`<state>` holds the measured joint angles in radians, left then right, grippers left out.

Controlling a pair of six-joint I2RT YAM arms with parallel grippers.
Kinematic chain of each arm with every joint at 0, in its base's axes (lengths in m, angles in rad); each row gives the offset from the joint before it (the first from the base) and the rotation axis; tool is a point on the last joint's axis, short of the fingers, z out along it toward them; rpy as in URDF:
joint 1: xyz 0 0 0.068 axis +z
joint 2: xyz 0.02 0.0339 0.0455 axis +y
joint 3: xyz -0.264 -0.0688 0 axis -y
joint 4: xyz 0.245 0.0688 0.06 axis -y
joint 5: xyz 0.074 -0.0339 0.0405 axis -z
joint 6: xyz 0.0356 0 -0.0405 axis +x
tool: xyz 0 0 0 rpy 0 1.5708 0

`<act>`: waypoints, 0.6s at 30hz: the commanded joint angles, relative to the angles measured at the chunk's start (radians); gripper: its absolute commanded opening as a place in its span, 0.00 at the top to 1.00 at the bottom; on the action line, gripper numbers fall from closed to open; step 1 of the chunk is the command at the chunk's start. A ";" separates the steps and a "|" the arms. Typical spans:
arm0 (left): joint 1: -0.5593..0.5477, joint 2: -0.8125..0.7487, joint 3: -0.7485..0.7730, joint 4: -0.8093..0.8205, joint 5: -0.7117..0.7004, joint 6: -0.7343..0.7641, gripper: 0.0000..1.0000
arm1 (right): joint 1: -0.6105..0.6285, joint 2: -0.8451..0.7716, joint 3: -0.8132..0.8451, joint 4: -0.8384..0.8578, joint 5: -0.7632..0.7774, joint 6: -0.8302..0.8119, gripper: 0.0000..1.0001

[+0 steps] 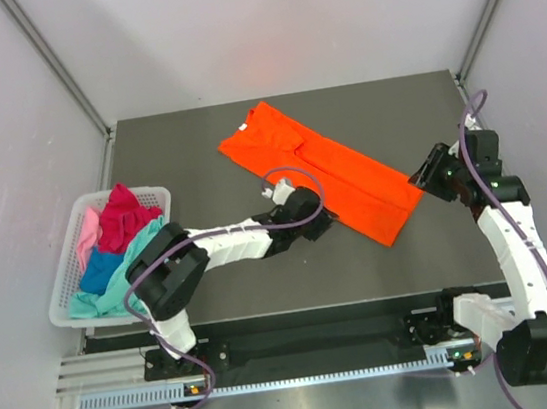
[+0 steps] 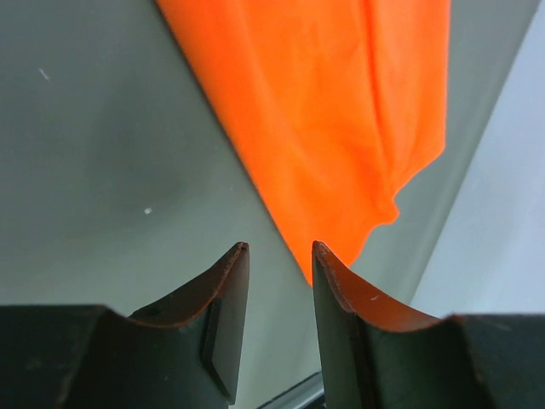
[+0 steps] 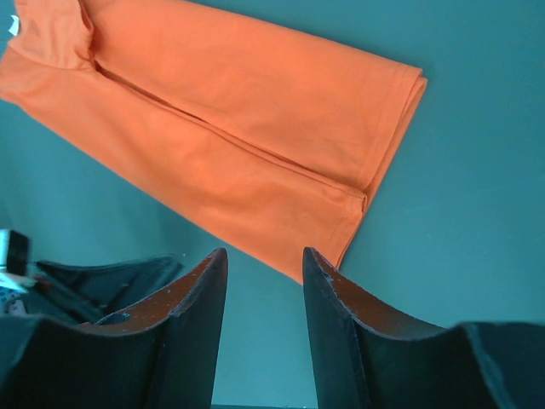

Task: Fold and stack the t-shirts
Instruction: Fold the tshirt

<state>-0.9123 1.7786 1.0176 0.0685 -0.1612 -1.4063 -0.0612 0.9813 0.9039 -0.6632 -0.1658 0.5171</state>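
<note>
A bright orange t-shirt (image 1: 324, 169) lies folded lengthwise into a long strip, running diagonally across the dark table. It also shows in the left wrist view (image 2: 332, 111) and the right wrist view (image 3: 221, 128). My left gripper (image 1: 328, 219) is open and empty, just beside the strip's near long edge; the wrist view shows the jaws apart with table between them (image 2: 279, 251). My right gripper (image 1: 429, 176) is open and empty, just right of the strip's lower end (image 3: 264, 256). Magenta (image 1: 122, 216), pale pink (image 1: 87, 234) and teal (image 1: 121, 275) t-shirts lie bunched in the basket.
A white lattice basket (image 1: 67, 282) stands at the table's left edge. Grey walls enclose the table on the left, back and right. The metal rail (image 1: 305, 367) with both arm bases runs along the near edge.
</note>
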 commanded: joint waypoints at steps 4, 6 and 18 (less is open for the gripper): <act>-0.102 0.103 0.076 0.106 -0.077 -0.121 0.60 | 0.008 -0.070 0.016 -0.022 0.028 0.009 0.59; -0.132 0.139 0.085 0.137 -0.072 -0.147 0.60 | 0.006 -0.078 0.016 -0.033 0.032 0.005 0.59; -0.207 0.257 0.174 0.094 -0.109 -0.192 0.59 | 0.008 -0.135 0.018 -0.070 0.035 -0.023 0.59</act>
<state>-1.1133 2.0136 1.1465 0.1444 -0.2310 -1.5688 -0.0612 0.8700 0.9039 -0.7250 -0.1394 0.5144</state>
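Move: The t-shirt's near hem corner lies about 14 cm to the left hand's right, 5 cm back and 6 cm below. The far hem corner is 23 cm right and 7 cm ahead of that hand, the middle of the t-shirt 15 cm ahead and 1 cm left, both on the table. From the raised right hand the near hem corner is roughly 6 cm back, 3 cm left and 16 cm down. No contact yet: the left hand heads for the t-shirt's near hem corner, sweeping about 8 cm right and 5 cm back while sinking some 4 cm, quick at first and then easing off low beside the cloth, its fingers staying part open. The empty right hand draws back and up about 2 cm. ##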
